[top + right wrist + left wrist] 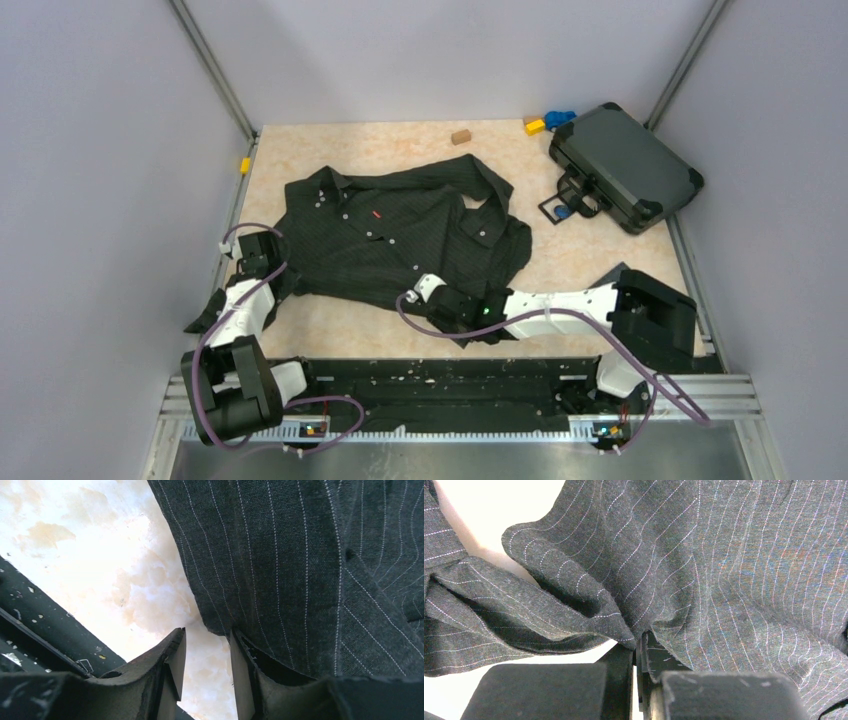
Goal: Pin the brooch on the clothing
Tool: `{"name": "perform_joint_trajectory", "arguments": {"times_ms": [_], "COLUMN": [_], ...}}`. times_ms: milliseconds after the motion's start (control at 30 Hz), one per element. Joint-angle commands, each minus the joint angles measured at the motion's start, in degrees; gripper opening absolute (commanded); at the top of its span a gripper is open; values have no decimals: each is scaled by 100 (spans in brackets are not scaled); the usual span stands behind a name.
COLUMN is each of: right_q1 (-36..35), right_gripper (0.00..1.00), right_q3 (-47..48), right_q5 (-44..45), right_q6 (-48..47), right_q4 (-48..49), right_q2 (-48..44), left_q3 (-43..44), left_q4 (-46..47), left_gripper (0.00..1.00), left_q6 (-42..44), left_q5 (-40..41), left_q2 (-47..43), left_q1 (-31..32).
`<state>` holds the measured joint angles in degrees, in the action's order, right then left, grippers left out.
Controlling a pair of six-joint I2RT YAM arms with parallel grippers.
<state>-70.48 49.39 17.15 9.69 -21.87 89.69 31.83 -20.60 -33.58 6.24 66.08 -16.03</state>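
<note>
The clothing (400, 235) is a black pinstriped shirt lying crumpled across the middle of the table. My left gripper (268, 268) sits at the shirt's left sleeve, and in the left wrist view it (640, 639) is shut on a fold of the cloth (704, 565). My right gripper (425, 295) is at the shirt's near hem. It (207, 632) stands open over bare table, with the hem (280, 580) draped on its right finger and nothing between the fingers. A small red piece that looks like the brooch (567, 209) lies on the shirt, away from both grippers.
A dark hard case (625, 165) lies at the back right, with a bright-blue toy piece (560, 118) and a yellow block (535, 126) behind it. A brown block (461, 136) sits at the back. The black base rail (440, 385) runs along the near edge.
</note>
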Motion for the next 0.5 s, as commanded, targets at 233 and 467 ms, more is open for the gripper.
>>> {"name": "perform_joint_trajectory", "arguments": {"times_ms": [233, 467], "right_q1": [28, 14], "right_gripper": [16, 0], "right_q3": [-218, -41], "right_q5": [185, -178], "right_q6": [202, 199], "right_q4": [388, 181], "right_q2": [221, -58], "left_q3": [172, 173], "left_q4": [144, 148], "left_gripper": [0, 0], "left_q6": [62, 71], "left_q5": [-22, -53], "left_q2": [-134, -140], "left_q1": [-32, -30]}}
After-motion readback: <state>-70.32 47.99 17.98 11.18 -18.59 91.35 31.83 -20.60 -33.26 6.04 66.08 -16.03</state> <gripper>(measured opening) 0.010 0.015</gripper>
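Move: The near edge of the clothing lies almost at my right fingertips, about 1 cm ahead and 1 cm below, between the open fingers. The nearest white button is some 11 cm ahead and 4 cm to the left. The pocket button is about 17 cm ahead and 7 cm to the right, and the table's near edge is straight back about 5 cm. From my left hand, that clothing edge is roughly 30 cm to the right, 10 cm back and slightly lower. I sink my right hand about 1 cm onto the near edge of the clothing. As it settles, I shut the fingers from under half open to fully closed, pinching the edge between their tips, with hardly any turn of the wrist. My left hand stays still and keeps its pinch on the bunched cloth over to the left. ##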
